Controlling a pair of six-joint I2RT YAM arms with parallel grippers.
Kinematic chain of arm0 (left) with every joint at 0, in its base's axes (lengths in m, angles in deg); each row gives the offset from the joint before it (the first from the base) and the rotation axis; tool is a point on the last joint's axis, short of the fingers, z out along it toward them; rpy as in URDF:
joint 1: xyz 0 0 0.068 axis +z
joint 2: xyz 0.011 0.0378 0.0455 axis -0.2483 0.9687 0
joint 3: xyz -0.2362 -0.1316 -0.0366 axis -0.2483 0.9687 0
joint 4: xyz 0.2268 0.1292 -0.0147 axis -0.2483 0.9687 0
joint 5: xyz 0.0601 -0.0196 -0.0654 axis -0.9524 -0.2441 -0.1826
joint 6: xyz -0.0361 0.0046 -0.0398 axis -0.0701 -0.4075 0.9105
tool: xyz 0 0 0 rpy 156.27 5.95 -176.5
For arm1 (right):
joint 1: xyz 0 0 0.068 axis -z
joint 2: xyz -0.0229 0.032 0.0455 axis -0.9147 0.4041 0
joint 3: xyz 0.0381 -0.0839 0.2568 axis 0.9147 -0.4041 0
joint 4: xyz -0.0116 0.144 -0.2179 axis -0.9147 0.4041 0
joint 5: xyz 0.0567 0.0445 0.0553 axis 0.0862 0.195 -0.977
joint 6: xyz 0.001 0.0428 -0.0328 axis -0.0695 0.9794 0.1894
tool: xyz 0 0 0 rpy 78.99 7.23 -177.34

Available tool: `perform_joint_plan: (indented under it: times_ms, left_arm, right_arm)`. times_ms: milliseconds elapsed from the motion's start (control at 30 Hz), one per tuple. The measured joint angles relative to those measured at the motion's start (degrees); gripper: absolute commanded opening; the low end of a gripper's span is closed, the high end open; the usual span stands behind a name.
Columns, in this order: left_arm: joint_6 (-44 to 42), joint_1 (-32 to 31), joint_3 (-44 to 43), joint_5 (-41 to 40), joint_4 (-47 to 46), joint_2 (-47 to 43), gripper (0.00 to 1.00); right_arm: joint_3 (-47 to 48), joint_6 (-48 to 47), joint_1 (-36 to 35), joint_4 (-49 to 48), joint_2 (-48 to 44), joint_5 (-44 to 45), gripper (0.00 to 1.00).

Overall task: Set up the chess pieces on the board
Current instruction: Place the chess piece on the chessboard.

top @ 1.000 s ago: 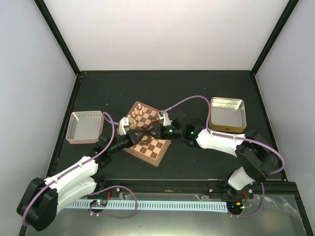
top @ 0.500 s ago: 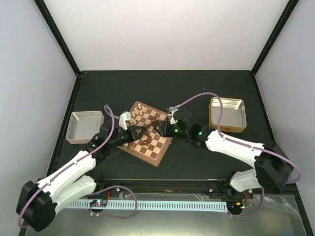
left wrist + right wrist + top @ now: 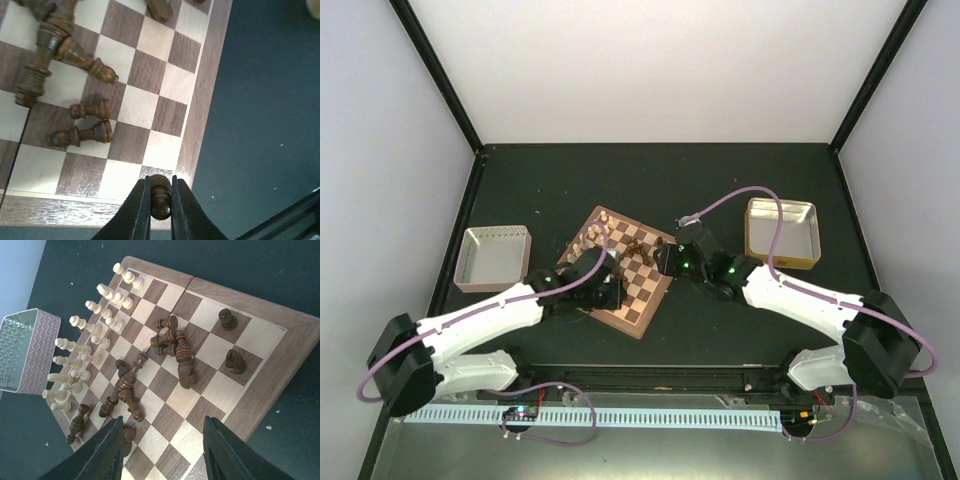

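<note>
The board lies askew in the middle of the table. Cream chess pieces stand in two rows along its far left edge. Several dark chess pieces lie toppled mid-board, and two dark ones stand near the right edge. My left gripper is shut on a small dark piece, held over the board's near corner square by the border. In the top view the left gripper sits at the board's near side. My right gripper hangs open over the board's right part, holding nothing.
A pinkish metal tray stands left of the board; its patterned wall shows in the right wrist view. A gold metal tray stands at the right. Dark table lies just past the board's border.
My right gripper has opened and drawn back a little to the right. My left arm has swung its shut gripper toward the board's near edge.
</note>
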Motion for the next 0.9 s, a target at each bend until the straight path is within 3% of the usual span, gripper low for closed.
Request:
perform_joint_plan:
  times_ms: [267,900]
  left_arm:
    - [1.1,-7.8,-6.6,-6.7,8.0,12.2,0.05]
    - [1.3,-8.1,-7.6,-8.7,9.6,18.1,0.07]
  right_arm:
    - [0.0,-0.1,0.2,0.2,0.0,0.4,0.45]
    - [-0.5,-0.3,0.6,0.6,0.0,0.4,0.45]
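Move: My left hand already holds a dark chess piece. The light square beside the board's near corner square lies about 2 cm back from it, neither left nor right, some 8 cm below. Two fallen dark pieces lie about 2 cm ahead, 2 cm left, and 4 cm ahead, 1 cm left; a crossed dark pile is roughly 8 cm ahead, 2 cm left. From my right hand that square lies about 10 cm back, 10 cm left. I lower the held piece with my left hand, down about 6 cm and back some 2 cm, onto the light edge square next to the corner one. On the way I swing the fingers roughly 20 degrees towards straight down, then all but stop low over the board, keeping the pinch shut. ##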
